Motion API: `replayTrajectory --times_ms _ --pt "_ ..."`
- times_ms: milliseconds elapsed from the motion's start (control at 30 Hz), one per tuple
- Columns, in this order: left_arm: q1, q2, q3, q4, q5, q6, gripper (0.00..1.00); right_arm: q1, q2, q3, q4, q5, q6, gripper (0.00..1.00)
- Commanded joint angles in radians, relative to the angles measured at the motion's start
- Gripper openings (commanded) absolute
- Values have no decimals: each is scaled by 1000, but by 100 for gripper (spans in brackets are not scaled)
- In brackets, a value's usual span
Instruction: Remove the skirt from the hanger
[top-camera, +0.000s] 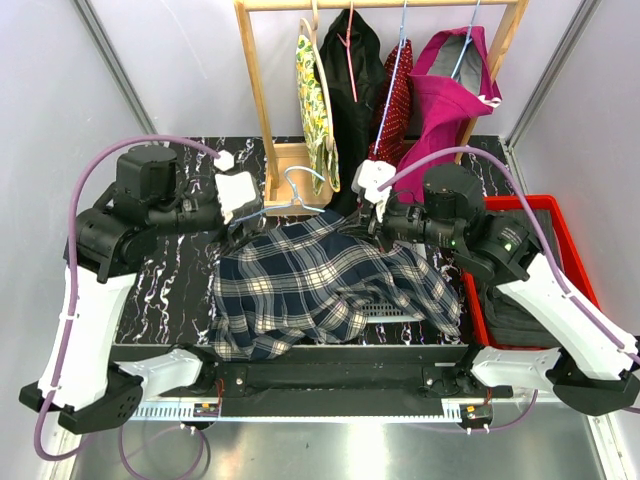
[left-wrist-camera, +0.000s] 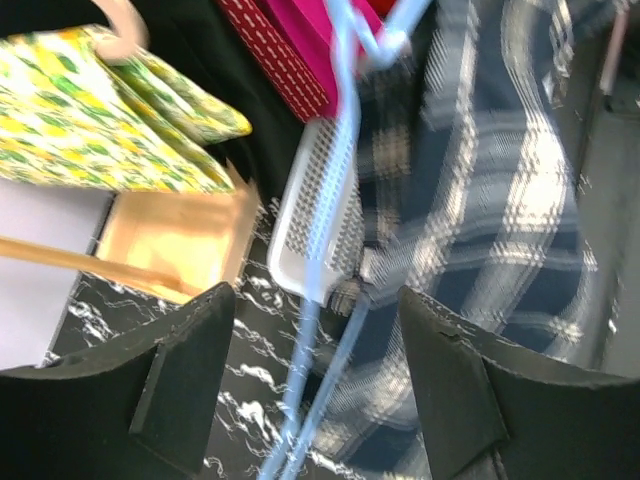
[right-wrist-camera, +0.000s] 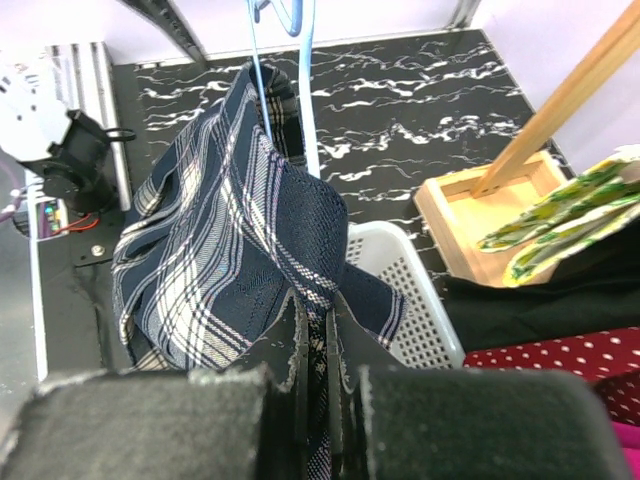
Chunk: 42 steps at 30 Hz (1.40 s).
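The navy and white plaid skirt (top-camera: 320, 285) hangs in the air over the middle of the black marbled table (top-camera: 170, 290). A light blue wire hanger (top-camera: 292, 195) sticks out of its far left corner. My left gripper (top-camera: 248, 217) is at that hanger. In the left wrist view the left gripper (left-wrist-camera: 315, 300) is open, and the hanger's wires (left-wrist-camera: 322, 390) run between the fingers (left-wrist-camera: 190, 370) without touching them. My right gripper (top-camera: 372, 222) is shut on the skirt's far edge. In the right wrist view the right gripper (right-wrist-camera: 318, 335) pinches a fold of skirt (right-wrist-camera: 230, 250), with the hanger (right-wrist-camera: 306, 110) beyond it.
A wooden rack (top-camera: 262, 100) at the back carries several hung garments, with its base box (right-wrist-camera: 480, 215) on the table. A white perforated basket (right-wrist-camera: 405, 290) sits beneath the skirt. A red bin (top-camera: 570, 235) stands at the right edge behind the right arm.
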Motion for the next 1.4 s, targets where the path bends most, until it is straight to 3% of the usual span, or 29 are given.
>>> replayTrajectory --times_ms 0,333,633,700,767,800,967,1133,1200,1233,1267,1300,1367 --pt "76 -16 0 -140 80 140 72 7 -47 96 41 49 -41 0" --pt "348 64 -42 -241 200 338 68 7 -42 148 14 55 -47 0" --pt "382 171 135 -361 321 410 62 7 -21 171 -16 55 -54 0" --pt "382 154 139 -378 341 447 56 7 -16 169 -16 58 -55 0" --pt "382 121 101 -378 346 493 29 7 -15 168 -16 64 -60 0" --pt "382 105 83 -378 337 516 0 7 -16 166 -11 64 -63 0" --pt "370 13 -43 -380 285 616 0 7 -12 177 -8 81 -72 0" --pt "291 -36 -121 -380 217 579 0 7 -7 163 69 188 -71 0" --pt "256 -39 -129 -380 200 553 0 7 8 148 153 266 -55 12" --pt "250 -30 -120 -380 196 525 0 9 13 142 184 327 -51 26" --pt "248 -21 -108 -378 188 515 0 6 23 136 235 370 -49 50" --pt "248 -8 -91 -379 179 498 0 7 28 121 262 441 -47 56" --pt "248 27 -36 -378 154 449 0 9 42 94 340 516 -55 54"
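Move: The hanger's left end lies close ahead of the open left hand, about 4 cm forward, 3 cm to its left and 3 cm lower; from the right hand, already shut on the skirt's upper edge, that end is some 16 cm to the left and 4 cm ahead. The skirt's bulk hangs roughly 12 cm below the right hand, 4 cm back and 5 cm left. The lemon-print garment is about 22 cm ahead of the left hand and 8 cm to its right, at hand height. The left hand swings forward and left about 7 cm by 6 cm while sinking some 5 cm, shuts its fingers on the hanger's shoulder bar near the left end as it rises a little, then draws back about 5 cm and sinks again with the bar pinched. Meanwhile the right hand keeps hold of the skirt's edge and lifts it roughly 4 cm with a slight drift right, and only after the left has its grip does it open about halfway, moving off forward and a little up while turning some 15 degrees clockwise. ##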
